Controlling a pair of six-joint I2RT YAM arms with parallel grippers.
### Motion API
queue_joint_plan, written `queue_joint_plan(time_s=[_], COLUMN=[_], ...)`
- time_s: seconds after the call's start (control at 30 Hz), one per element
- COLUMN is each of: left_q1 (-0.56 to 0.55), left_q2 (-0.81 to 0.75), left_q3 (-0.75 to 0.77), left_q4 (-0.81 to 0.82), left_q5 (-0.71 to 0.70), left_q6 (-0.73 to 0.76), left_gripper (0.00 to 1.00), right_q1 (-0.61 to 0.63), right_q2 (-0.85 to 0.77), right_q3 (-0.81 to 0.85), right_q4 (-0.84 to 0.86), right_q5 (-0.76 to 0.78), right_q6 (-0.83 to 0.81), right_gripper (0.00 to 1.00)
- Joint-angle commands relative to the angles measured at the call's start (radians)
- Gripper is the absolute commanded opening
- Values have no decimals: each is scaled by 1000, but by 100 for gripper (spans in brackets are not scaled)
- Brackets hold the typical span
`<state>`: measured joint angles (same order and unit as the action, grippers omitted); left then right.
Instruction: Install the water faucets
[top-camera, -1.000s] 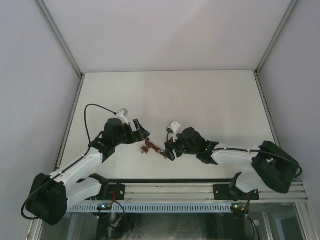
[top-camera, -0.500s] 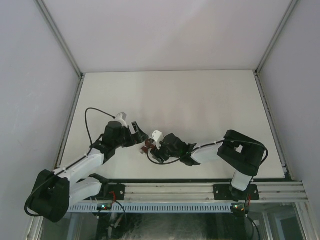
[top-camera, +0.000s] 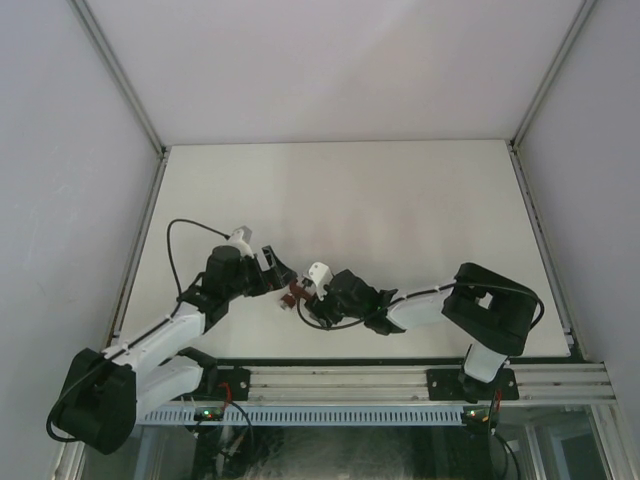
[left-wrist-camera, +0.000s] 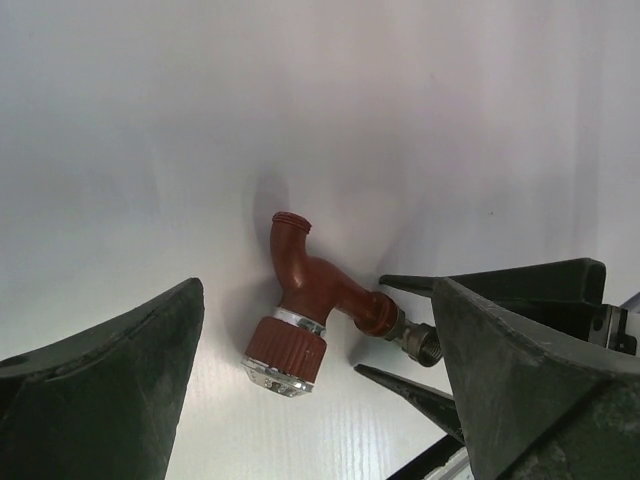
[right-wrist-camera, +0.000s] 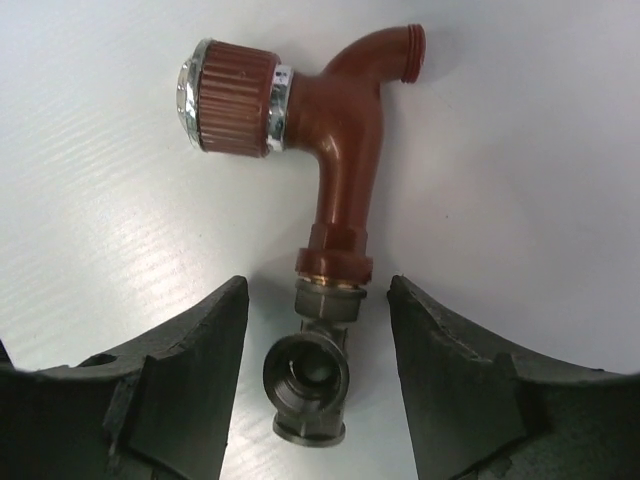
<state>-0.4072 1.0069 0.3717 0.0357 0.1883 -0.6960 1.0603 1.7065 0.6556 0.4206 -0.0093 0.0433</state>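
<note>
One of the water faucets (top-camera: 293, 292), a dark red-brown angled tap, lies flat on the white table between both arms. In the left wrist view the faucet (left-wrist-camera: 312, 290) shows its ribbed knob (left-wrist-camera: 287, 348) and grey metal fitting (left-wrist-camera: 420, 340). My left gripper (top-camera: 283, 277) is open just left of it, its fingers (left-wrist-camera: 110, 390) wide apart and touching nothing. My right gripper (right-wrist-camera: 318, 290) is open with the fitting (right-wrist-camera: 312, 378) between its fingers (right-wrist-camera: 190, 380), a gap on each side. The tap body (right-wrist-camera: 345, 160) and knob (right-wrist-camera: 232, 97) lie beyond the fingertips.
The table (top-camera: 400, 210) is white and walled by pale panels on three sides. An aluminium rail (top-camera: 400, 382) carrying both arm bases runs along the near edge. The right arm's elbow (top-camera: 495, 305) sits low at the right.
The right arm swung left, bringing its gripper to the faucet's fitting end, jaws a little narrower. The left gripper barely moved. The faucet has stayed in place.
</note>
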Motion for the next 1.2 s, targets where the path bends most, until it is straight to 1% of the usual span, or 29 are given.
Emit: queue_joint_plan(time_s=[0.0, 0.07, 0.13, 0.17, 0.27, 0.37, 0.4, 0.47, 0.57, 0.67, 0.83, 0.93, 1.0, 1.07, 1.17], left_q1=[7, 7, 8, 7, 7, 7, 7, 8, 7, 7, 7, 7, 8, 8, 8], left_q2=[-30, -35, -39, -41, -40, -43, -43, -36, 2, 32, 35, 41, 36, 25, -5], left_q3=[-29, -30, -33, -35, -37, -45, -51, -62, -61, -52, -88, -80, -80, -70, -53], left_q4=[23, 16, 12, 12, 7, 6, 16, 53, 103, 149, 354, 417, 475, 492, 502], left_q5=[31, 35, 35, 35, 42, 54, 66, 115, 194, 270, 403, 472, 509, 522, 532], left_q6=[16, 18, 18, 18, 20, 20, 20, 20, 13, -2, -91, -134, -156, -166, -182], left_gripper=[98, 98, 98, 98, 97, 97, 98, 98, 98, 97, 96, 88, 78, 69, 63], right_q1=[-11, -12, -10, -12, -17, -27, -28, -13, 10, 12, 11, 10, 10, 9, 3], right_q2=[-59, -64, -62, -56, -41, -66, -81, -127, -179, -219, -293, -344, -382, -424, -479], right_q3=[-49, -63, -63, -63, -63, -63, -63, -65, -110, -118, -129, -146, -160, -178, -199], right_q4=[-19, -17, -13, -6, 32, 61, 66, 76, 167, 190, 202, 215, 222, 233, 227], right_q5=[-13, -16, -26, -23, 15, 37, 35, 78, 91, 119, 133, 123, 110, 99, 99], right_q6=[27, 15, 11, 17, 33, 49, 41, 20, -65, -76, -91, -95, -97, -105, -116], right_gripper=[58, 54, 48, 43, 22, 2, 0, 0, 0, 0, 0, 0, 0, 0, 0])
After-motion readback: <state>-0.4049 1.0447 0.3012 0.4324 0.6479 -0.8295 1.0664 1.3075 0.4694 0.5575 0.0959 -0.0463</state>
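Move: Just in front of the right fingertips' closing line, the faucet's metal fitting lies about 2 cm to that hand's right and roughly 1 cm back, at its height. From the same hand the red knob is some 3 cm ahead and 7 cm left, the spout 7 cm ahead and 6 cm left, both level with it. The left hand hovers about 6 cm above the knob, which is 1 cm back; the spout is 3 cm ahead, 1 cm right and 7 cm below. Easing about 1.5 cm to its right, the right hand closes on the metal fitting, keeps its pinch and lifts it about 10 cm, fingertips tipping upward some 20 degrees. The left hand backs off slightly, then swings about 6 cm right and rises towards the knob, turning clockwise, its fingers tipping up and closing by about a third around the knob; whether they touch can't be told. ##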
